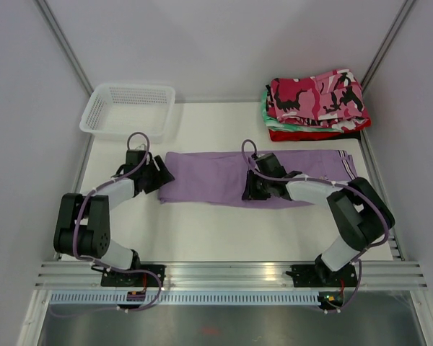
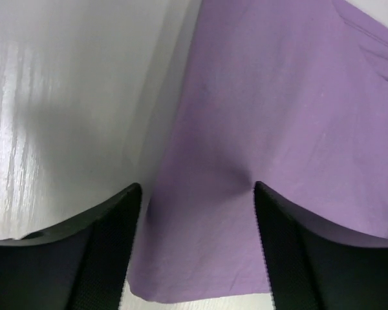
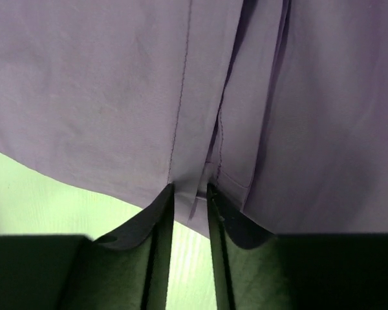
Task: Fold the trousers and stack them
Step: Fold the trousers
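Observation:
The lilac trousers lie flat and lengthwise across the middle of the table. My left gripper is at their left end, open, its fingers wide apart over the cloth's near corner. My right gripper sits at the near edge around the trousers' middle. Its jaws are slightly apart and opening, over the lilac fabric at a seam. The pink, white and black camouflage trousers rest folded on top of a pile at the back right.
A white mesh basket stands at the back left. Under the camouflage pair lie a green-and-white folded garment and a red one. White walls close in the sides and back. An aluminium rail runs along the near edge.

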Robot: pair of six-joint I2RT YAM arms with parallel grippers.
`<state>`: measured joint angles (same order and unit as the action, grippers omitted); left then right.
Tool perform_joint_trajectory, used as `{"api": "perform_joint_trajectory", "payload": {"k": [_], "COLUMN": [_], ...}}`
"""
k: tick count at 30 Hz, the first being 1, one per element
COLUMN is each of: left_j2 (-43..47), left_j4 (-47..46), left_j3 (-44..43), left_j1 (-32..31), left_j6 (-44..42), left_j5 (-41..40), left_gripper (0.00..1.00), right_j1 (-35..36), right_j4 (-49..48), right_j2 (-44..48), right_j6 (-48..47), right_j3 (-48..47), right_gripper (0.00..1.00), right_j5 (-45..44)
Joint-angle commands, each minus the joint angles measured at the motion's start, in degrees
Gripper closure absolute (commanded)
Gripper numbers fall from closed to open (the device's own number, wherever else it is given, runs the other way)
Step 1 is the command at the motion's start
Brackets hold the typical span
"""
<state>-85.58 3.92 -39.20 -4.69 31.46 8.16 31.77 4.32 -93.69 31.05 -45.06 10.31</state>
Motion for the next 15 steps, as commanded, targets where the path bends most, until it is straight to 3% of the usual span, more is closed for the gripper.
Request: {"api": "perform_joint_trajectory", "payload": {"k": [1, 2, 3, 4, 5, 6, 11, 15], "left_j2": [-2.83, -3.36, -3.45, -3.37, -2.67, -2.14, 5.41, 17.69], "left_j4": [-3.66, -5.31, -5.50, -5.24, -4.63, -3.84, 5.81, 14.61], "left_j3": [1.85, 1.93, 1.85, 1.67, 1.24, 1.06, -3.68, -11.22], "left_j1": [-0.06, -0.06, -0.06, -0.06, -0.06, -0.06, 0.03, 0.03], "left_j6": [-2.37, -2.55, -2.55, -2.55, -2.29, -1.94, -1.84, -4.12], "left_j5": [5.90, 6.68, 6.69, 6.60, 5.82, 5.64, -0.49, -5.69], "left_gripper": [0.28, 0.34, 0.41, 0.67, 0.84, 0.95, 0.98, 0.98], "right_j1": [0.49, 0.49, 0.49, 0.49, 0.31, 0.14, -4.77, -10.66], "right_j4": [6.04, 7.79, 11.38, 13.16, 17.00, 18.87, 27.75, 29.26], "right_j2": [3.68, 5.17, 8.49, 10.09, 11.85, 14.56, 19.33, 23.10], "right_j6": [-1.34, -1.51, -1.78, -1.95, -2.57, -2.75, -3.89, -3.28], "right_j3": [-4.32, -5.64, -8.35, -9.86, -11.35, -14.33, -19.19, -17.10], "right_gripper": [0.65, 0.62, 0.52, 0.45, 0.32, 0.28, 0.12, 0.05], "right_j5": [-1.25, -1.43, -2.21, -3.44, -6.67, -8.44, -15.31, -17.60]}}
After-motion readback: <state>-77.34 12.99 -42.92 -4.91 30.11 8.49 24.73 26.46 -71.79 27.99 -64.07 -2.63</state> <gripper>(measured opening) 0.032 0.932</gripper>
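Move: The trousers' left end lies right under the open left fingers, about 2 cm below. The folded-over end's near corner is some 23 cm to the left hand's right and 5 cm nearer the base; the white basket's middle is about 18 cm ahead and 9 cm left. The right fingertips stand at that same corner, about 1 cm above it. From the right hand the clothes stack is roughly 25 cm ahead and 20 cm right. Sink the left gripper about 1 cm onto the trousers' left end, shut the fingers to pinch the edge cloth, then raise it some 5 cm, keeping the grip. Meanwhile lift the right gripper clear of the folded-over end, opening it wide: up about 20 cm, drifting right and then forward towards the stack, fingers tipping outward some 20 degrees. ##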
